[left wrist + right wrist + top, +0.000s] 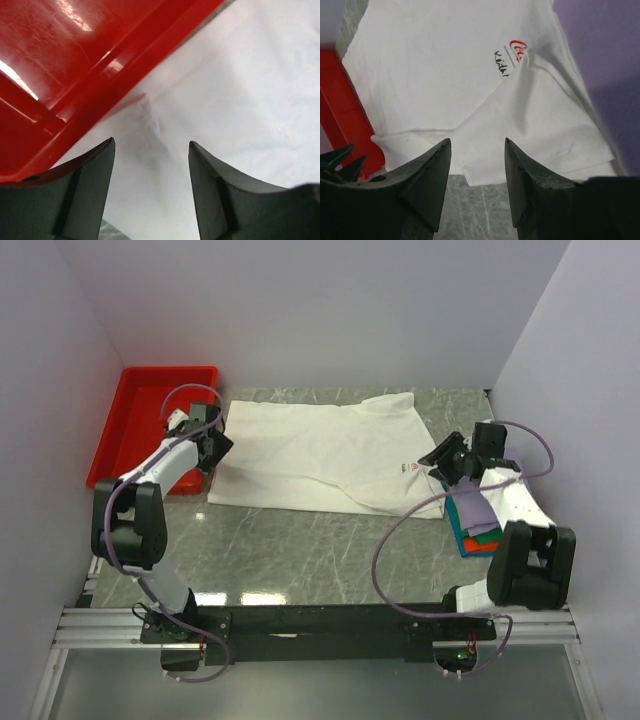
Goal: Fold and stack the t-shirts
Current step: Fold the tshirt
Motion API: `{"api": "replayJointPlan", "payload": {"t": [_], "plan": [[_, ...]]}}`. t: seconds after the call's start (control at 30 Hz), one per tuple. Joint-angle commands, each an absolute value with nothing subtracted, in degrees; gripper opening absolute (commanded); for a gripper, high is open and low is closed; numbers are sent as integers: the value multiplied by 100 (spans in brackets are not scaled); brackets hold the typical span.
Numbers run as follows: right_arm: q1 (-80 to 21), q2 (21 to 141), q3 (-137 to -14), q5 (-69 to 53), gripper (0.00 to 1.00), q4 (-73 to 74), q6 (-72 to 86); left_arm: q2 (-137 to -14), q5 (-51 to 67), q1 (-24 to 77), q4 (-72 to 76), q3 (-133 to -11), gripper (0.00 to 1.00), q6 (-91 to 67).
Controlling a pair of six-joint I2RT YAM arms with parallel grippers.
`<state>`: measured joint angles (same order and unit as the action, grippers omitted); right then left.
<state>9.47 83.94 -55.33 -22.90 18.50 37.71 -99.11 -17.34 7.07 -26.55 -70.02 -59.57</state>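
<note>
A large white t-shirt (320, 455) lies spread on the grey table, a small red print (411, 469) near its right edge; its red and black script (512, 54) shows in the right wrist view. My left gripper (215, 443) hangs open at the shirt's left edge, nothing between its fingers (95, 195), white cloth (235, 90) beneath. My right gripper (447, 462) is open by the shirt's right corner (535, 130), empty. A stack of folded t-shirts (477, 523), lavender on top over green and orange, lies under the right arm.
A red plastic tray (150, 420) sits at the back left, its rim (115, 65) touching the shirt's edge beside my left gripper. White walls close in on the left, back and right. Bare marble table (300, 550) runs in front of the shirt.
</note>
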Motion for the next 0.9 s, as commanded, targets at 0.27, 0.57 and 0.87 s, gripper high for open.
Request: {"api": "replayJointPlan", "payload": {"t": [0.27,0.57,0.87], "plan": [[159,6567,-3868,-1398,50,1679,3630,-8693,-985,1177,-2039,-6189,63,-5810],[-122,6600,-3243,-1450,55,1213,3981,-7797,-791,1459,-1793,-5397,63,-5871],[-229,7425,-3462,-1512,57,756,4315,-7295,-773,1477,-1819,-5028,63,-5757]]}}
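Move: The left gripper's aim is the near edge of the white t-shirt, around 12 cm back, 7 cm right and 8 cm below; that edge's left corner is also 12 cm back but 6 cm left, and the red box's middle is 6 cm ahead, 18 cm left. From the right gripper, the stretch of near edge aimed at lies about 8 cm back, 5 cm left and 11 cm down, the edge's right corner 9 cm back and 6 cm right, the purple stack 2 cm back and 18 cm right. Pull the right gripper, still open, back some 9 cm and left 5 cm towards the white shirt's near edge, sinking about 7 cm after a small first lift. Meanwhile bring the open left gripper up off the shirt, then right and back, about 7 cm each way, away from the red box and towards the same edge, turning it some 15 degrees clockwise and tipping its fingers up slightly. ##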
